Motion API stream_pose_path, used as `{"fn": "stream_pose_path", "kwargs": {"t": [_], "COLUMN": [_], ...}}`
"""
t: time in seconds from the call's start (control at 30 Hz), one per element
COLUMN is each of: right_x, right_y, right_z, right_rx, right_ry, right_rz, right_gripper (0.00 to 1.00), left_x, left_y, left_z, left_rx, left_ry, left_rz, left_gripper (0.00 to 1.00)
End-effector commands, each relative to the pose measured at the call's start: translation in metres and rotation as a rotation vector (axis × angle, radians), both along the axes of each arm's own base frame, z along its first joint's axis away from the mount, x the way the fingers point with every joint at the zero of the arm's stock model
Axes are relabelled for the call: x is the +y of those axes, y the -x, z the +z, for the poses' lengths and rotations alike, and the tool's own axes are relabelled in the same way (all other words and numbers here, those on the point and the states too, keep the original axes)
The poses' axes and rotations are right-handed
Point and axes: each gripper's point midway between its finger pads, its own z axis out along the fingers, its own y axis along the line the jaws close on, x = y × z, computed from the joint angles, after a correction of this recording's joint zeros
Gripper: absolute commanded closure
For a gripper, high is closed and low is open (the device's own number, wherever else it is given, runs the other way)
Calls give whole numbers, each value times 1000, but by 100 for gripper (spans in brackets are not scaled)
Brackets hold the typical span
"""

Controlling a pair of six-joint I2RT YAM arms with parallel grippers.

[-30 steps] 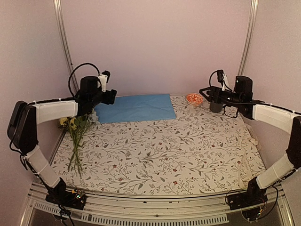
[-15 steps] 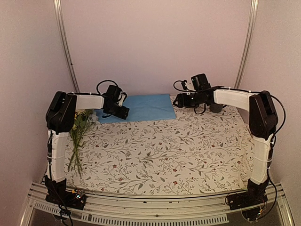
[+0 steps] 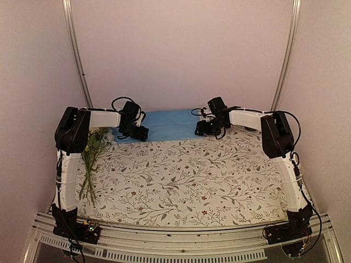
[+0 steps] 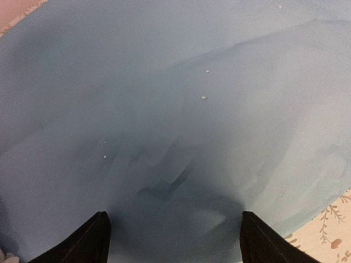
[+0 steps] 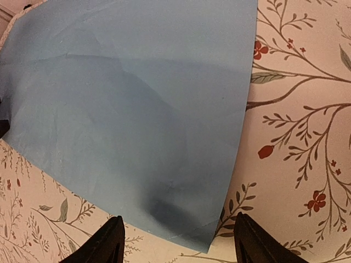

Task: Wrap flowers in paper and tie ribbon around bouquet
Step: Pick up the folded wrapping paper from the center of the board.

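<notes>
The light blue paper [image 3: 164, 123] lies flat at the back of the table. My left gripper [image 3: 140, 133] hangs low over its near left part, jaws open; in the left wrist view the paper [image 4: 175, 98] fills the frame, with nothing between the fingers [image 4: 90, 244] of the left gripper [image 4: 173, 241]. My right gripper [image 3: 201, 130] is open over the near right corner of the paper [image 5: 126, 109], which lies between the fingers [image 5: 258, 241] of the right gripper [image 5: 178, 241]. The flowers [image 3: 92, 150] lie along the left edge, stems toward me. The ribbon is out of view.
A white leaf-printed tablecloth [image 3: 186, 181] covers the table; it also shows right of the paper as tablecloth [image 5: 296, 126]. The back wall stands just behind the paper, and side walls with metal posts [image 3: 77, 49] close in left and right.
Both arms swung inward and came down to the paper. The right gripper travelled left from the back right corner to the paper's near right corner; the left one settled low over the near left part.
</notes>
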Motion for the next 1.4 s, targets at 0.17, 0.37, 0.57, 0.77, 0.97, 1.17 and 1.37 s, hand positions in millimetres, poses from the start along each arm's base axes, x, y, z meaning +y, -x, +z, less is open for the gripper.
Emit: {"fn": "stream_pose_path", "kwargs": {"t": [0.17, 0.37, 0.57, 0.77, 0.97, 1.17, 1.37], "right_x": [19, 38, 50, 41, 35, 29, -2], "right_y": [8, 16, 17, 5, 3, 29, 75], "right_z": [-13, -13, 8, 22, 45, 91, 128], "right_rx": [139, 240, 264, 249, 201, 116, 12], "right_ry": [-146, -328, -452, -500, -506, -454, -362], "right_rz": [-20, 30, 71, 38, 25, 45, 2], "right_gripper": [30, 32, 37, 80, 100, 100, 100], "left_x": [3, 2, 1, 2, -7, -31, -54], "left_y": [25, 26, 25, 25, 25, 33, 74], "left_z": [-40, -40, -39, -38, -10, 74, 153], "left_rx": [130, 131, 129, 127, 84, -68, -211], "left_ry": [-19, -18, -18, -21, 4, 29, 81], "left_rz": [-28, -32, -36, -36, -41, -79, -146], "left_gripper": [18, 18, 18, 18, 19, 16, 16]}}
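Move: The folded wrapping paper lies just under both my hands. Its near right corner is about 2 cm to the right of my right hand, 3 cm back and 2 cm below; the paper's middle is some 17 cm to the left and 6 cm ahead. The orange bowl stands roughly 12 cm right and 13 cm farther out. From my left hand that corner is about 24 cm right and 3 cm back, and the flower heads some 18 cm left, level with it. I slide my right hand about 4 cm left along the paper's near edge, rolling it some 25 degrees so its left side rises, close my fingers on the edge just in from the corner, then lift and draw back about 5 cm each. My open left hand stays low on the paper until after that pinch, then rises about 9 cm, backing off and edging right, empty. ##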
